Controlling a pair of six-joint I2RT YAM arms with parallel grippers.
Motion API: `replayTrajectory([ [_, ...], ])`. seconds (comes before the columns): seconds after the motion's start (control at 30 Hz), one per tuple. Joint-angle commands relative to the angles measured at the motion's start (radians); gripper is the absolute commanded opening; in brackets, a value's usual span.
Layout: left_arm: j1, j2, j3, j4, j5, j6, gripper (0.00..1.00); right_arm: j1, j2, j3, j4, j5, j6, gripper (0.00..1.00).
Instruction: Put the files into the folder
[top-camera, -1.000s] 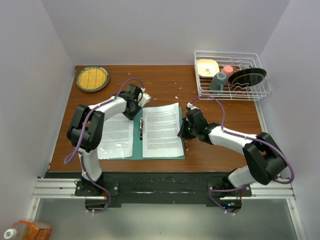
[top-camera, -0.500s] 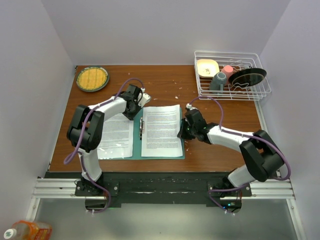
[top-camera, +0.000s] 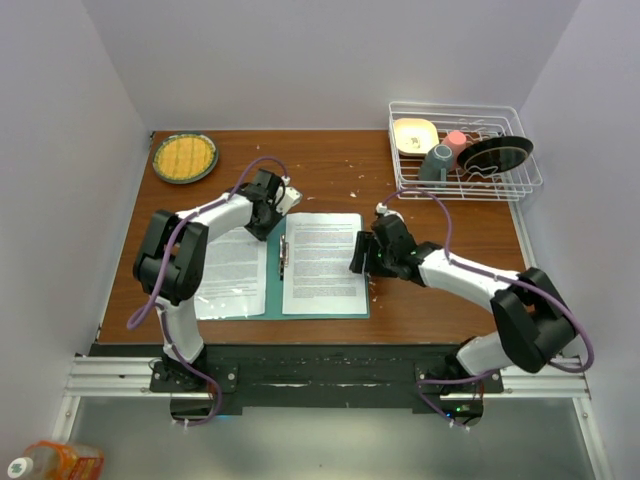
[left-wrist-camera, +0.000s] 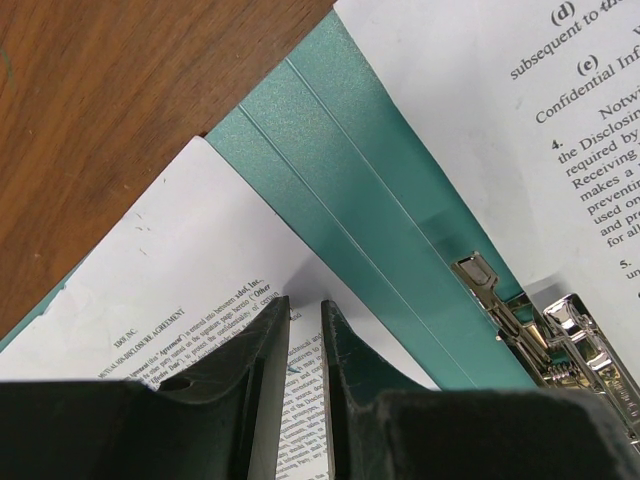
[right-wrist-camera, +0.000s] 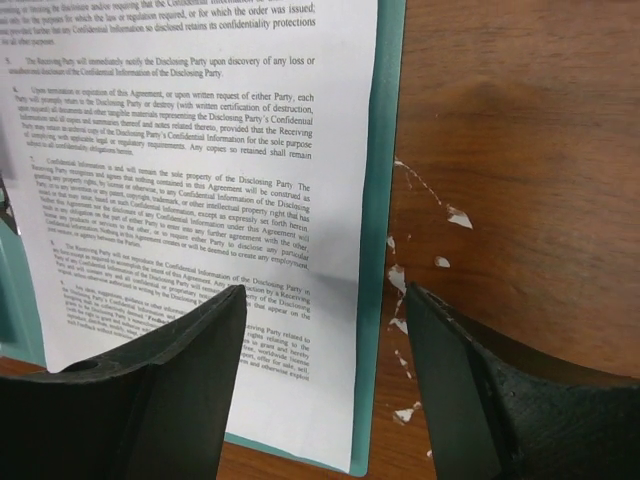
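Observation:
The teal folder (top-camera: 274, 272) lies open on the brown table, with a metal clip (top-camera: 284, 255) at its spine. One printed sheet (top-camera: 322, 265) lies flat on its right half and another sheet (top-camera: 232, 270) on its left half. My right gripper (top-camera: 361, 255) is mostly open at the right sheet's outer edge. In the right wrist view its fingers (right-wrist-camera: 325, 295) straddle the sheet (right-wrist-camera: 200, 180) and the folder's edge (right-wrist-camera: 385, 200), holding nothing. My left gripper (top-camera: 268, 225) hovers over the left sheet (left-wrist-camera: 170, 270) near the spine (left-wrist-camera: 360, 190). Its jaws (left-wrist-camera: 305, 310) stand a narrow gap apart with only printed paper below.
A white wire dish rack (top-camera: 465, 150) with plates and a cup stands at the back right. A yellow plate with a green rim (top-camera: 184, 157) sits at the back left. Small white paper scraps (right-wrist-camera: 440, 240) lie on the wood beside the folder's right edge.
My right gripper went from shut to mostly open at the right sheet's edge. That sheet has shifted slightly left and lies square on the folder. The left arm has not moved.

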Motion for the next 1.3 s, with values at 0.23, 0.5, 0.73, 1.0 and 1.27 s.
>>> replayTrajectory([
  [0.23,-0.004,-0.018,-0.035,-0.077,0.033,0.003,0.25,0.006,-0.014,0.181,0.054,-0.037,-0.036,0.33],
  [0.5,-0.004,-0.016,-0.027,-0.083,0.062,-0.014,0.25,0.092,0.25,0.299,0.249,-0.13,-0.005,0.0],
  [0.73,-0.005,-0.007,-0.029,-0.078,0.062,-0.011,0.24,0.154,0.346,0.318,0.308,-0.153,0.021,0.0],
  [1.0,-0.002,-0.012,-0.027,-0.075,0.068,-0.013,0.24,0.171,0.414,0.315,0.343,-0.168,0.03,0.0],
  [1.27,-0.002,-0.048,0.006,-0.103,0.088,-0.016,0.29,0.178,0.488,0.27,0.34,-0.147,0.041,0.0],
])
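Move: The right file lies under and to the left of the right hand, whose open fingers straddle its right edge: its middle is about 10 cm left, 2 cm ahead and 3 cm down. The metal clip is some 21 cm left and 4 cm ahead. The left file's middle is roughly 35 cm left and 1 cm back. For the left hand, the right file's middle lies about 17 cm right and 7 cm back. Up and forward off the right file's edge, then leftward over the sheet in an arc about 7 cm high, the right hand shuts its fingers on the way and turns some 15 degrees counter-clockwise. It comes back slightly and sinks to the file near the clip, roughly 15 cm left of its start, closed tips seeming to press down there. The left fingertips stay on the left file. ##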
